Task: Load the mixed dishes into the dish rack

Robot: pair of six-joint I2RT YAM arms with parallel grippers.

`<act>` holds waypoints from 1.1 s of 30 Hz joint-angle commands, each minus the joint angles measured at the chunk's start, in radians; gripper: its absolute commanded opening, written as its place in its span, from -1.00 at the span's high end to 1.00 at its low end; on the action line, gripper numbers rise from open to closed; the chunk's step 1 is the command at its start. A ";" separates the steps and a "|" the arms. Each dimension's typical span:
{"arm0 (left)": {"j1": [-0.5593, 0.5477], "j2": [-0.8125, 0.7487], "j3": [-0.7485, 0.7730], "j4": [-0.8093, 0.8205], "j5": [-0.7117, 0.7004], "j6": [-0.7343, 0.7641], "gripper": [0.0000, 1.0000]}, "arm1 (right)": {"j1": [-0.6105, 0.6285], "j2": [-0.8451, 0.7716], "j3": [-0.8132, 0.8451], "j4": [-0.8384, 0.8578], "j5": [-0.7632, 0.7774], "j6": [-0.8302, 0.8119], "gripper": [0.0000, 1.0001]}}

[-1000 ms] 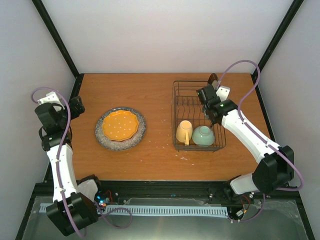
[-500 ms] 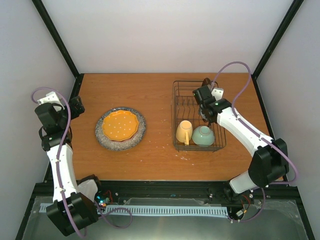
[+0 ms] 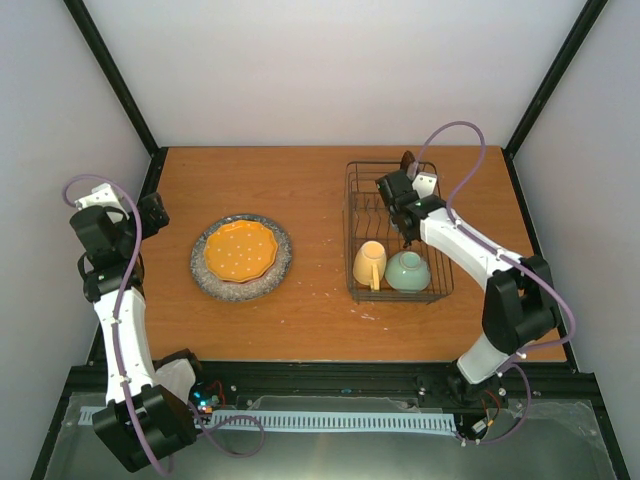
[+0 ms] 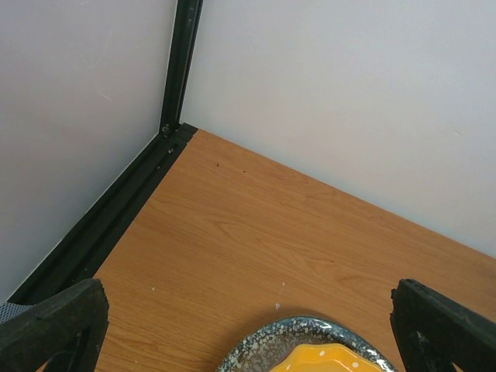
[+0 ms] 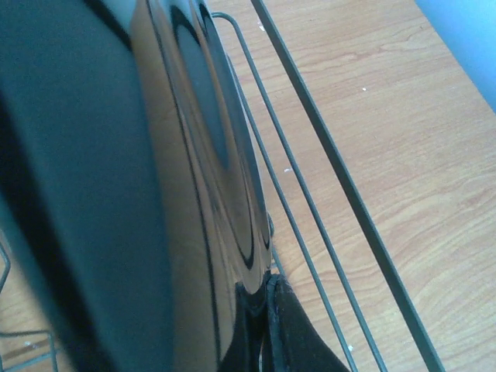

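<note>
The dish rack (image 3: pixel 350 215) stands at the right of the table, its wires (image 5: pixel 342 183) close beside my right fingers. A yellow mug (image 3: pixel 368 263) and a pale green bowl (image 3: pixel 407 271) lie in its front part. My right gripper (image 3: pixel 404 174) is over the rack's back end, shut on the rim of a dark glossy plate (image 5: pixel 178 155) held on edge (image 3: pixel 408 158). At the left, an orange scalloped plate (image 3: pixel 240 250) rests on a speckled grey-blue plate (image 4: pixel 310 333). My left gripper (image 4: pixel 248 337) hangs open near the table's left edge (image 3: pixel 155 212), behind that stack.
Black frame posts run along the table's left edge (image 4: pixel 116 217) and back corners. White walls close in the back and both sides. Bare wood lies between the plate stack and the rack.
The right arm has swung left and slightly back with the dark plate, and a little down, still over the rack's back part. The left arm has not moved.
</note>
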 commanded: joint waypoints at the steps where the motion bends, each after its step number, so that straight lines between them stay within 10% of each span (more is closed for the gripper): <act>1: 0.002 -0.015 0.003 -0.008 -0.015 0.026 -0.99 | -0.004 0.066 0.011 -0.071 -0.025 -0.028 0.94; 24: 0.002 -0.036 0.009 -0.024 -0.026 0.030 -0.99 | -0.004 0.009 -0.067 -0.200 -0.058 -0.020 0.78; 33: 0.002 -0.041 0.002 -0.025 -0.023 0.022 -0.99 | -0.004 -0.018 -0.042 -0.207 -0.040 -0.002 -0.26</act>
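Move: The right hand, fingers still shut on the near rim of the dark patterned plate, has the plate's middle about 7 cm ahead, 1 cm to its left and 2 cm lower, on edge in the far part of the rack. The teal bowl is some 8 cm back, 1 cm right and 13 cm below this hand; the yellow mug roughly 6 cm back, 9 cm left and 12 cm below. From the left hand, that plate lies around 14 cm ahead, 55 cm right and 14 cm lower. Nudging forward and down by only 1 cm at first, the right hand then draws back about 5 cm and sinks some 3 cm towards the teal bowl, keeping its pinch on the plate's rim for the early part of the pull. As it goes on back and down, the wrist tips about 15 degrees further downward and the fingers open past halfway, letting go of the rim. ##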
